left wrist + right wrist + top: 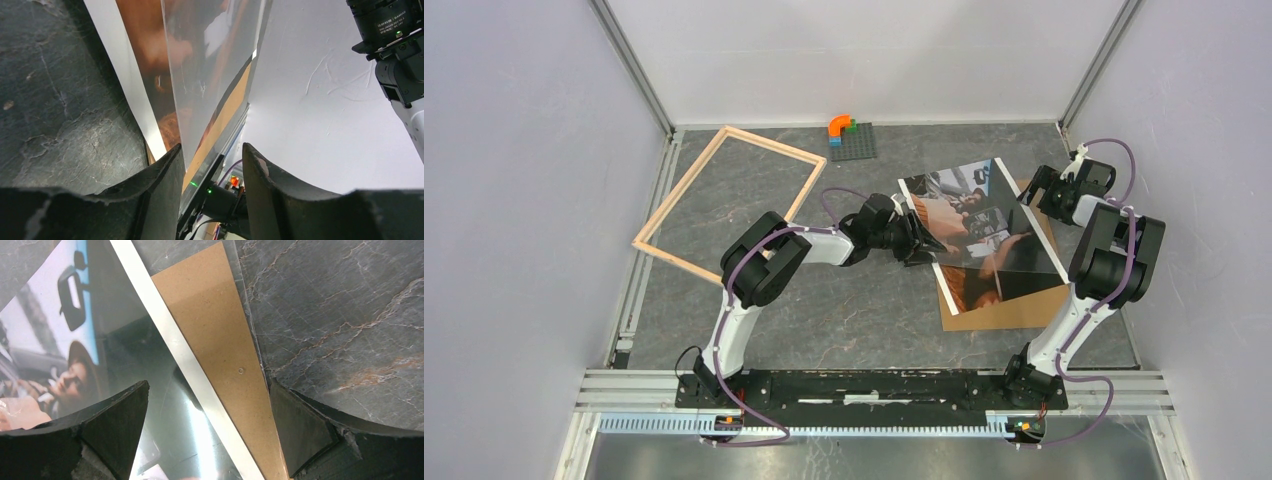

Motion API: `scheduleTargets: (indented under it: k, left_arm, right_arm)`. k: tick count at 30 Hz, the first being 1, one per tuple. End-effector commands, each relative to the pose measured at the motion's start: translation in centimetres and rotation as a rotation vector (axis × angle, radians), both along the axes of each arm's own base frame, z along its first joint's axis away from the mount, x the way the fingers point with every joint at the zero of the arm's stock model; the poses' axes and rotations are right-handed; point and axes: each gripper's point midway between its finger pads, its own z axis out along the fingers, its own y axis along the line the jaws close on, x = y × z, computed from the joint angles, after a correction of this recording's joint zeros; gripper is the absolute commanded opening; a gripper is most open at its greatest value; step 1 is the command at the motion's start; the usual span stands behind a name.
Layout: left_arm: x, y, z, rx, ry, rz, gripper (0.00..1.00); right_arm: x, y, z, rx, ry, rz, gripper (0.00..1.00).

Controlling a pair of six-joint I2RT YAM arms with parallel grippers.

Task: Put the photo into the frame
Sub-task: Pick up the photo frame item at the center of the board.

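The photo (972,222) lies right of centre, glossy, with dark tones and a white margin (170,340). A clear shiny sheet (210,75) covers it. My left gripper (919,238) is at its left edge. In the left wrist view the sheet's edge runs between the jaws (212,175), against the left finger (160,185) and apart from the right finger (260,180). Whether the photo's edge is in there too, I cannot tell. My right gripper (1032,188) hangs wide open (210,440) over the photo's far right corner. The pale wooden frame (686,185) lies at the back left.
A plain brown backing board (1009,310) lies under the photo and sticks out at its near right side (215,325). A grey baseplate with orange, green and blue bricks (848,135) sits at the back. Enclosure walls stand on the left, right and back.
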Motion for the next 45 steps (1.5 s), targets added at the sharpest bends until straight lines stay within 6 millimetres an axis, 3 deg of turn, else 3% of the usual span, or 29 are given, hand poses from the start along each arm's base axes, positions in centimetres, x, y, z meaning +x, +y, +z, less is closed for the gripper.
scheduleTargets:
  k: [1, 9, 12, 14, 19, 26, 28, 31, 34, 37, 40, 45]
  left_arm:
    - [1.2, -1.2, 4.9, -0.103, -0.061, 0.028, 0.51]
    - [2.9, -2.5, 4.6, -0.096, -0.090, 0.035, 0.45]
    - [3.3, -2.5, 3.9, -0.060, -0.092, 0.033, 0.38]
    - [3.4, -2.3, 3.7, -0.035, -0.103, 0.025, 0.28]
    - [4.2, -0.1, 3.7, 0.052, -0.165, 0.012, 0.04]
    - [4.3, 5.7, 3.7, 0.156, -0.190, -0.001, 0.02]
    - [3.4, 7.5, 4.3, 0.198, -0.214, -0.031, 0.02]
    - [1.4, 10.6, 4.0, 0.273, -0.232, -0.082, 0.02]
    - [-0.6, 13.4, 3.6, 0.303, -0.211, -0.102, 0.02]
    - [-2.5, 15.8, 3.1, 0.315, -0.188, -0.115, 0.02]
    - [-3.9, 17.9, 2.4, 0.352, -0.196, -0.100, 0.02]
    - [-5.5, 20.4, 1.4, 0.374, -0.195, -0.076, 0.02]
  right_arm:
    - [-2.0, 0.9, -1.3, 0.038, 0.072, 0.005, 0.96]
    - [-2.0, 1.2, -1.1, 0.042, 0.063, 0.011, 0.97]
    - [-2.1, 1.0, -0.6, 0.032, 0.061, 0.009, 0.97]
    - [-2.1, 1.0, -0.3, 0.028, 0.057, 0.009, 0.97]
    - [-2.5, 0.5, 1.1, -0.028, 0.064, -0.013, 0.98]
    - [-4.1, 0.4, 5.1, -0.272, 0.148, -0.091, 0.98]
    - [-4.2, 2.2, 6.1, -0.305, 0.141, -0.057, 0.98]
    - [-4.4, 7.0, 6.9, -0.290, 0.097, 0.047, 0.98]
    - [-5.4, 13.3, 7.0, -0.198, 0.031, 0.208, 0.98]
    - [-7.9, 19.0, 6.7, -0.115, -0.027, 0.385, 0.98]
    - [-10.8, 20.8, 5.6, -0.087, -0.026, 0.463, 0.98]
    - [-14.5, 21.2, 3.7, -0.067, -0.014, 0.506, 0.98]
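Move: The clear sheet over the photo has its middle about 14 cm ahead and 17 cm to the right of the left hand, some 5 cm below; its left edge already passes between the half-open fingers. Under it, the photo's middle is about 9 cm ahead and 16 cm right, the brown board's about 5 cm ahead and 18 cm right. From the right hand, the sheet's middle is roughly 14 cm left, 1 cm back and 2 cm down. Edging some 3 cm forward and briefly up and right, the left hand shuts its fingers on the clear sheet's left edge, then draws it about 20 cm left and, late on, back, rolling some 20 degrees. The right hand, wide open, eases back, then arcs up and over the photo about 20 cm left and 14 cm back, turning counter-clockwise, following the sheet's right edge. ##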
